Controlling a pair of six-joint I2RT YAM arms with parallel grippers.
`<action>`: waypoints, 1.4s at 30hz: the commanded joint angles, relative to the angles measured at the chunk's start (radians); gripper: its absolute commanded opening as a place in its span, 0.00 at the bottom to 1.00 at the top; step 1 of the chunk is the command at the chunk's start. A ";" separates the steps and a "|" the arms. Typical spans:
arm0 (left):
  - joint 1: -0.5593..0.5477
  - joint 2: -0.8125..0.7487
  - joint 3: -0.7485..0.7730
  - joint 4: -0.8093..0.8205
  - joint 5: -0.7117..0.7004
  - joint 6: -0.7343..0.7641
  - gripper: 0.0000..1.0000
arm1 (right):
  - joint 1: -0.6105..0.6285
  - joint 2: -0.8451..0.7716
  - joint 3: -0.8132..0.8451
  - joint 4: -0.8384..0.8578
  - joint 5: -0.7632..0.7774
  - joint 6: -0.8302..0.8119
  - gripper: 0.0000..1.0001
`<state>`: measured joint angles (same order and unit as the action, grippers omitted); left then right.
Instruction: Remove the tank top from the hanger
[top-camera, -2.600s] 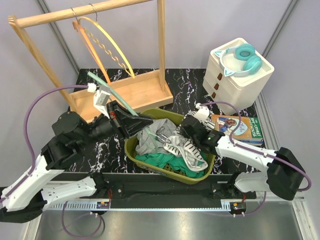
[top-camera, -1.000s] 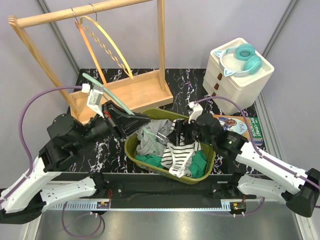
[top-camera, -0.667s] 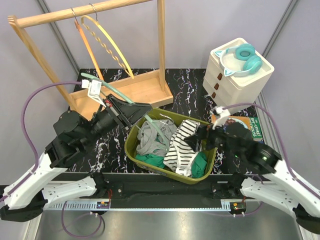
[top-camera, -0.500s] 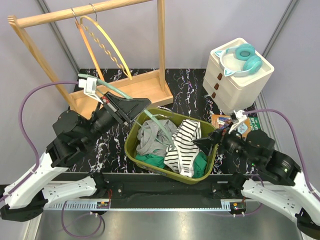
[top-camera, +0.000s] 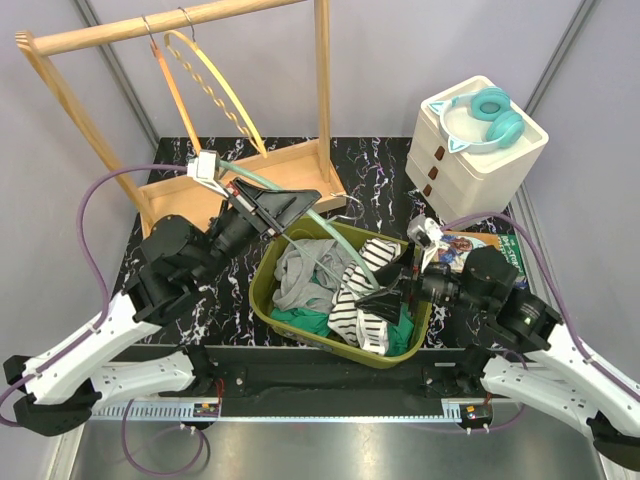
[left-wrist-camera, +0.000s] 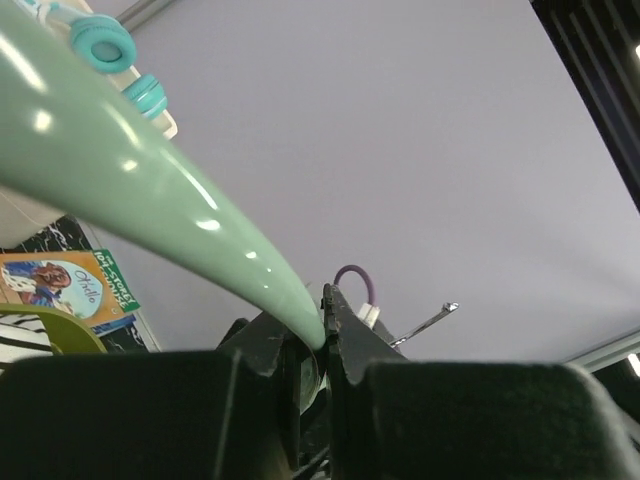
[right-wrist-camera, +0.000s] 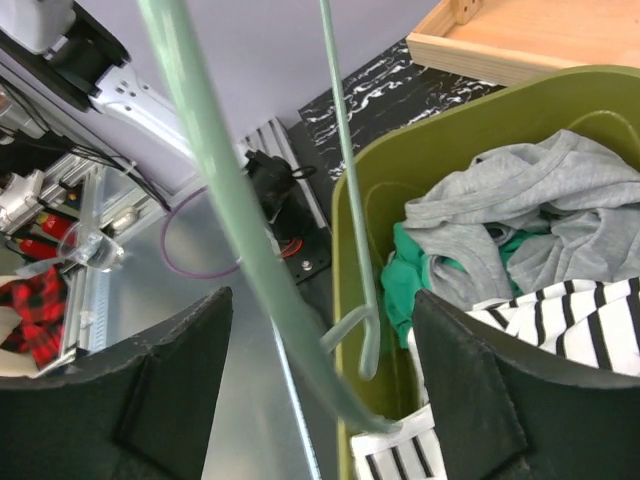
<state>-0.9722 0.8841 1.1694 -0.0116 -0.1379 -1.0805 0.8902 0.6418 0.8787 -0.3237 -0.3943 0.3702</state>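
Observation:
My left gripper (top-camera: 296, 204) is shut on a mint green hanger (top-camera: 340, 240), which slants down from the wooden tray towards the olive basket (top-camera: 262, 300). In the left wrist view the jaws (left-wrist-camera: 322, 345) pinch the hanger's bar (left-wrist-camera: 120, 170). The black-and-white striped tank top (top-camera: 362, 305) lies in the basket, and the hanger's low end hangs in the air above it. My right gripper (top-camera: 385, 281) is open above the top. In the right wrist view its jaws (right-wrist-camera: 320, 400) straddle the hanger (right-wrist-camera: 215, 190) without holding it, with the striped cloth (right-wrist-camera: 565, 320) below.
The basket also holds a grey garment (top-camera: 300, 270) and a green one (top-camera: 305, 320). A wooden rack (top-camera: 180, 25) with two hangers stands at the back left on its tray (top-camera: 285, 180). A white drawer box with teal headphones (top-camera: 485, 115) and a book (top-camera: 480, 250) are at the right.
My right gripper rose above the striped top and opened wider. My left gripper lifted the hanger up and to the right.

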 joint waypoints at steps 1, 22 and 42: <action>-0.003 -0.031 -0.023 0.163 -0.055 -0.104 0.00 | 0.004 -0.034 -0.050 0.110 0.008 -0.047 0.66; -0.008 -0.169 -0.149 0.167 0.104 0.211 0.69 | 0.004 -0.490 -0.166 0.031 0.262 0.068 0.00; -0.010 -0.708 -0.329 -0.467 -0.247 0.487 0.75 | 0.003 0.507 0.511 -0.152 0.693 -0.192 0.00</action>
<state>-0.9775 0.2207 0.8955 -0.3771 -0.3103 -0.6147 0.8955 0.9558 1.1759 -0.5529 0.2253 0.3431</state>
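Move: The green hanger, bare and still held by the left hand, has its free lower end about 3 cm below the right hand's open fingers and 1 cm to their right. From the left hand this end lies some 16 cm right, 8 cm back and 15 cm below. The striped tank top lies in the basket about 9 cm ahead of the right hand, 4 cm left and 20 cm below; the grey top some 13 cm ahead, 13 cm left and as low. The green hanger's free end is pinched by the right hand, which sinks about 3 cm and closes; only then does the left hand open and draw away back, left and down. The right hand pulls the hanger right and up, then swings forward some 14 cm and back leftward over the basket, turning about 35 degrees clockwise. ##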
